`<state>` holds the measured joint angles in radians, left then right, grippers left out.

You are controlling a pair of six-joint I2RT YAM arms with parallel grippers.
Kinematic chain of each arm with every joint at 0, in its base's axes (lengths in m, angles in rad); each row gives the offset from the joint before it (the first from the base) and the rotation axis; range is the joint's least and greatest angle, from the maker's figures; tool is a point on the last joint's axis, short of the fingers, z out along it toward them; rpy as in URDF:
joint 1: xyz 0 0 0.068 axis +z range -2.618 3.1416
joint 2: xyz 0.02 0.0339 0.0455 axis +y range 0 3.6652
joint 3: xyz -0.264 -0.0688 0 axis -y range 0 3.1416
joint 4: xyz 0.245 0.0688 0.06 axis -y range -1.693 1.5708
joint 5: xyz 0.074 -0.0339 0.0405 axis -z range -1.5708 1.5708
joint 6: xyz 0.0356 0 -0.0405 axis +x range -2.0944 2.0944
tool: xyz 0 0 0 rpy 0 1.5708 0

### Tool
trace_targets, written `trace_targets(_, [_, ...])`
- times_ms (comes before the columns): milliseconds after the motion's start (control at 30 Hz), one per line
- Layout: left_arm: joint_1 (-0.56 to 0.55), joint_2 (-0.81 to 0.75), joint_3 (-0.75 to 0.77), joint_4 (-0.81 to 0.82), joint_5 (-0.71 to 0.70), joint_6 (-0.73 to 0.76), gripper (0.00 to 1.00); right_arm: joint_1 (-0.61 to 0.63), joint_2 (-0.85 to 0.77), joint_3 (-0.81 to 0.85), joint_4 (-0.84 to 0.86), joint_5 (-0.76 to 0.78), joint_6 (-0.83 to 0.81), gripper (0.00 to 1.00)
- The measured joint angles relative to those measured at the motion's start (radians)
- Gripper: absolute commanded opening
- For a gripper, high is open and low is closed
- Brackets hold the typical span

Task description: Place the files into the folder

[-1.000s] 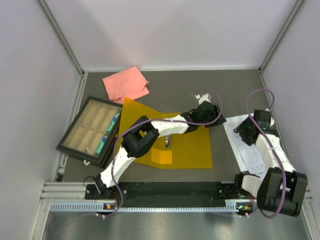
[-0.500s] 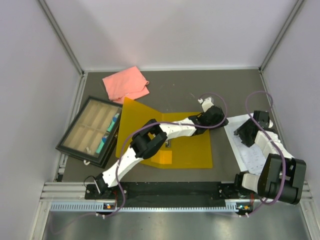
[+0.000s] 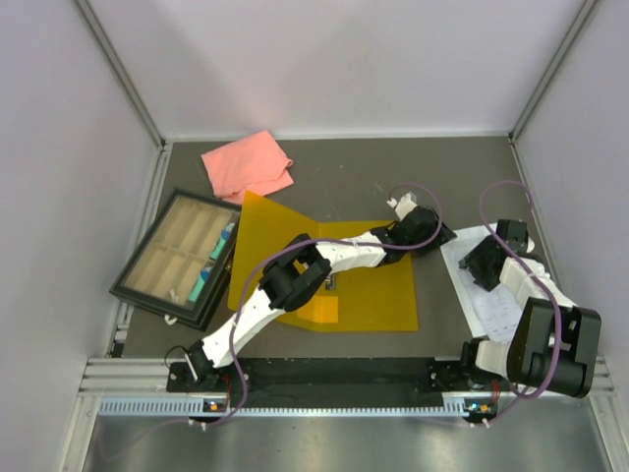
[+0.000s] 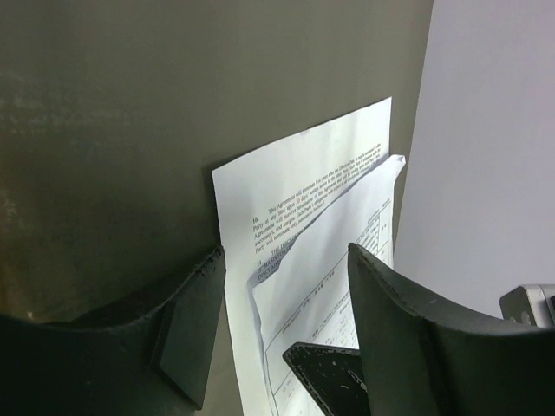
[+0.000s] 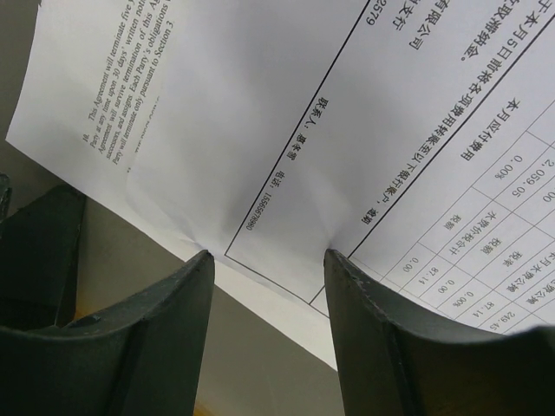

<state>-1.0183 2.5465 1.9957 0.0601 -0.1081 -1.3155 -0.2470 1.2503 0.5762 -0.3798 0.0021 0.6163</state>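
Observation:
The yellow-orange folder (image 3: 369, 290) lies open in the middle of the table. The files (image 3: 494, 307) are white printed sheets lying flat at the right, beside the folder. My left gripper (image 3: 432, 236) has reached across the folder to their far left corner. In the left wrist view it (image 4: 286, 290) is open and straddles the files' (image 4: 316, 195) left edge, where the top sheet lifts slightly. My right gripper (image 3: 482, 261) stands on the sheets. Its open tips (image 5: 269, 256) press on the top sheet (image 5: 286, 130), which puckers between them.
A pink cloth (image 3: 248, 165) lies at the back left. A black-framed tray (image 3: 179, 258) sits left of the folder. The right wall (image 3: 580, 197) stands close beside the files. One dark finger of the right gripper (image 4: 329, 377) shows between my left fingers.
My left gripper has moved slightly right at the files' left edge. The right gripper has shifted a little on the sheets and its jaws have narrowed slightly.

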Motion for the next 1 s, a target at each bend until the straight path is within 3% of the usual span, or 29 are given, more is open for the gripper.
trace_targets(700, [0.014,0.016,-0.04,0.138,0.148,0.022,0.68,-0.005,0.075,0.029,0.093,-0.087,-0.034,0.52])
trace_targets(1000, [0.065,-0.025,-0.029,0.025,0.238,0.242,0.7,-0.016,0.174,0.036,0.246,-0.365,-0.036,0.54])
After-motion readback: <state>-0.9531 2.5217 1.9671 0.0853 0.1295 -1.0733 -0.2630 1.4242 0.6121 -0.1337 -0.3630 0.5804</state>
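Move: Under the right hand's fingertips, and skewed, lies the stack of papers, its middle about 6 cm to the right and 5 cm back. The folder's right leaf lies open some 30 cm to that hand's left and 3 cm back, with the metal clip at the folder's fold about 40 cm left and 2 cm back, both roughly 2 cm lower. From the left hand the papers' middle is some 13 cm back and 12 cm to the right, just below. Dragging the papers with a fingertip still on the upper sheet, the right hand pauses briefly, then slides forward and left about 7 cm in all, towards the folder, rolling its left side up and turning a little counter-clockwise. The left hand keeps a finger at the papers' left edge, easing about 1.5 cm back and right before swinging forward-left and turning clockwise some 15 degrees. Both grippers stay partly open. ##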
